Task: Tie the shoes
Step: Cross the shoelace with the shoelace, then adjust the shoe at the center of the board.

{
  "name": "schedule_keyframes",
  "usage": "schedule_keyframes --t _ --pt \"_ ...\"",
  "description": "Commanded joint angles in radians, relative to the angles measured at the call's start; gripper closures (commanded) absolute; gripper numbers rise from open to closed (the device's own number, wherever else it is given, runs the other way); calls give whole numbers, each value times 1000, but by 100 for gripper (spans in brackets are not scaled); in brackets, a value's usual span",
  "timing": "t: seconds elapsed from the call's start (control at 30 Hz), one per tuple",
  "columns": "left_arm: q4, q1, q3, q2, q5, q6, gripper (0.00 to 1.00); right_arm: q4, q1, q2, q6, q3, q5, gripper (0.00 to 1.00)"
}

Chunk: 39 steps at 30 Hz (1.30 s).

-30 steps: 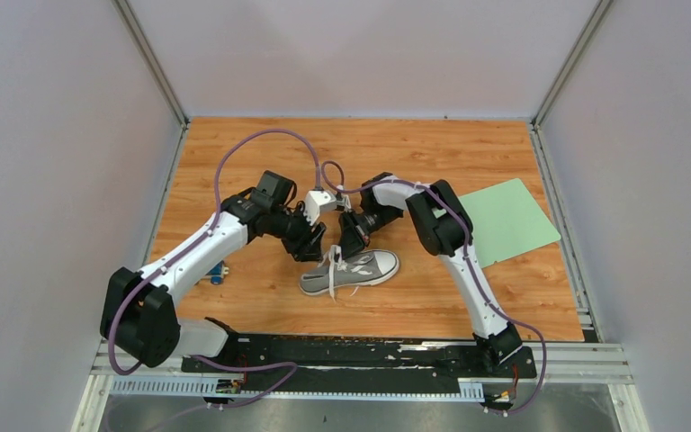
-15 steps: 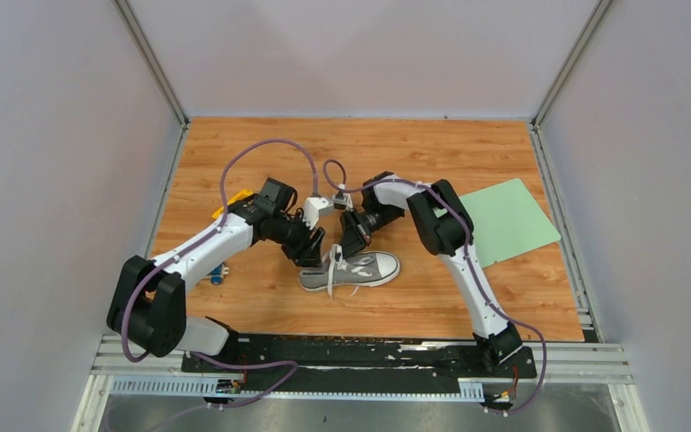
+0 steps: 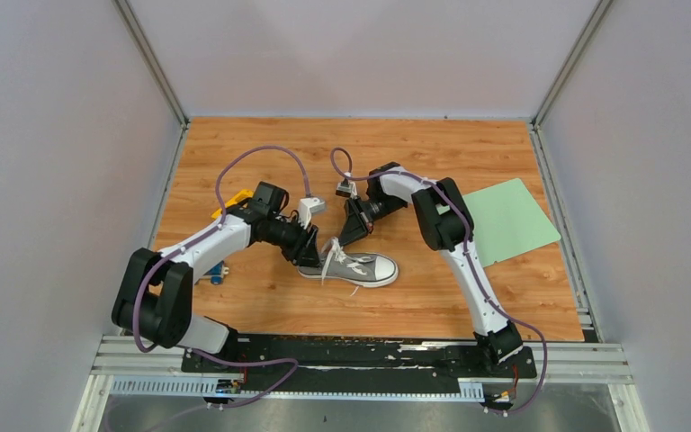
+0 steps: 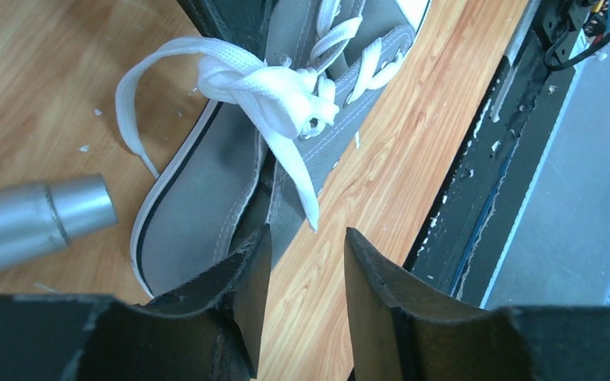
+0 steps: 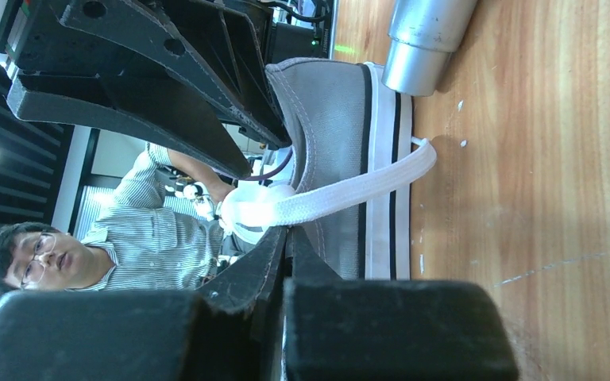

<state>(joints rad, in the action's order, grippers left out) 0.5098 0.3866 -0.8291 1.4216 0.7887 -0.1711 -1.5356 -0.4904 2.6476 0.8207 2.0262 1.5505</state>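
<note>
A grey sneaker (image 3: 366, 269) with a white toe cap lies on its sole mid-table, toe to the right. In the left wrist view its white laces (image 4: 284, 86) bunch over the eyelets, one end trailing down the side. My left gripper (image 3: 309, 256) is at the heel. It is open (image 4: 306, 235), one finger over the heel (image 4: 198, 198) and bare wood in the gap. My right gripper (image 3: 351, 236) hangs over the shoe's far side, shut (image 5: 287, 231) on a lace (image 5: 349, 186) that hangs slack at its tips.
A silver metal cylinder (image 4: 40, 224) lies on the wood just beyond the heel. A green mat (image 3: 505, 220) is at the right. A yellow object (image 3: 237, 196) and a small blue one (image 3: 218, 273) sit near the left arm. A black rail (image 3: 360, 351) runs along the near edge.
My left gripper has dropped toward the shoe's heel. The right gripper has drawn back slightly with the lace. The shoe has swung a little, heel up and toe down.
</note>
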Motion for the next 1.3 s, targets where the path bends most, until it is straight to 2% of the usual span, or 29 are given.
schedule_keyframes --t 0.0,0.2,0.37,0.6,0.63,0.67,0.7,0.93,1.03,1.13,1.2,1.27 --pt "-28 3 4 16 63 23 55 -5 5 55 39 -71 300 100" --pt "-45 3 22 -1 91 32 55 -6 -4 17 57 -47 281 99" --pt "-68 3 33 -7 114 47 55 -4 -6 86 5 5 313 98" --pt "-76 4 25 8 131 52 53 -1 -13 65 12 -46 316 93" --pt "-81 4 27 6 127 56 53 -1 -12 66 4 -46 317 29" --pt "-85 4 30 4 125 57 53 -1 -12 71 -9 -46 316 4" --pt "-85 4 32 -3 129 56 53 -1 -10 82 -28 -41 316 1" --pt "-75 3 51 -64 148 46 50 -2 41 61 -8 -86 317 1" --pt "-88 0 65 -85 161 73 49 -4 86 -13 86 -123 315 1" --pt "-106 -3 76 -96 185 92 48 -4 135 -31 84 -72 313 1" --pt "-115 -4 81 -94 206 99 48 1 166 35 -83 119 291 1" --pt "-108 -9 73 -87 236 97 48 176 190 75 -411 347 198 1"
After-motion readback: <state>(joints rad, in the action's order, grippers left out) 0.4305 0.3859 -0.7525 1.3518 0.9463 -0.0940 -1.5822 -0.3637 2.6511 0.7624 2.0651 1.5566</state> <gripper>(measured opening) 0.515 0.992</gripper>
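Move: The left hand, open and empty, has the shoelace knot about 5 cm to its right, 2 cm ahead and 2 cm below. The short lace tail hangs some 4 cm to its right, 2 cm back and 3 cm down; the shoe's middle lies about 10 cm right, 2 cm back and 5 cm down. The right hand's closed fingers are still on the lace, with the knot about 2 cm back, 2 cm left and level. The right fingers, still pinching the lace beside the knot, stay put at first, then spring wide open and let go of it. The hand rises about 1 cm and pulls off forward and to the right, away from the knot and shoe, some 5 cm and quickening. The left hand, its fingers staying half open, eases back about 2 cm and then also up, tilting slightly. ##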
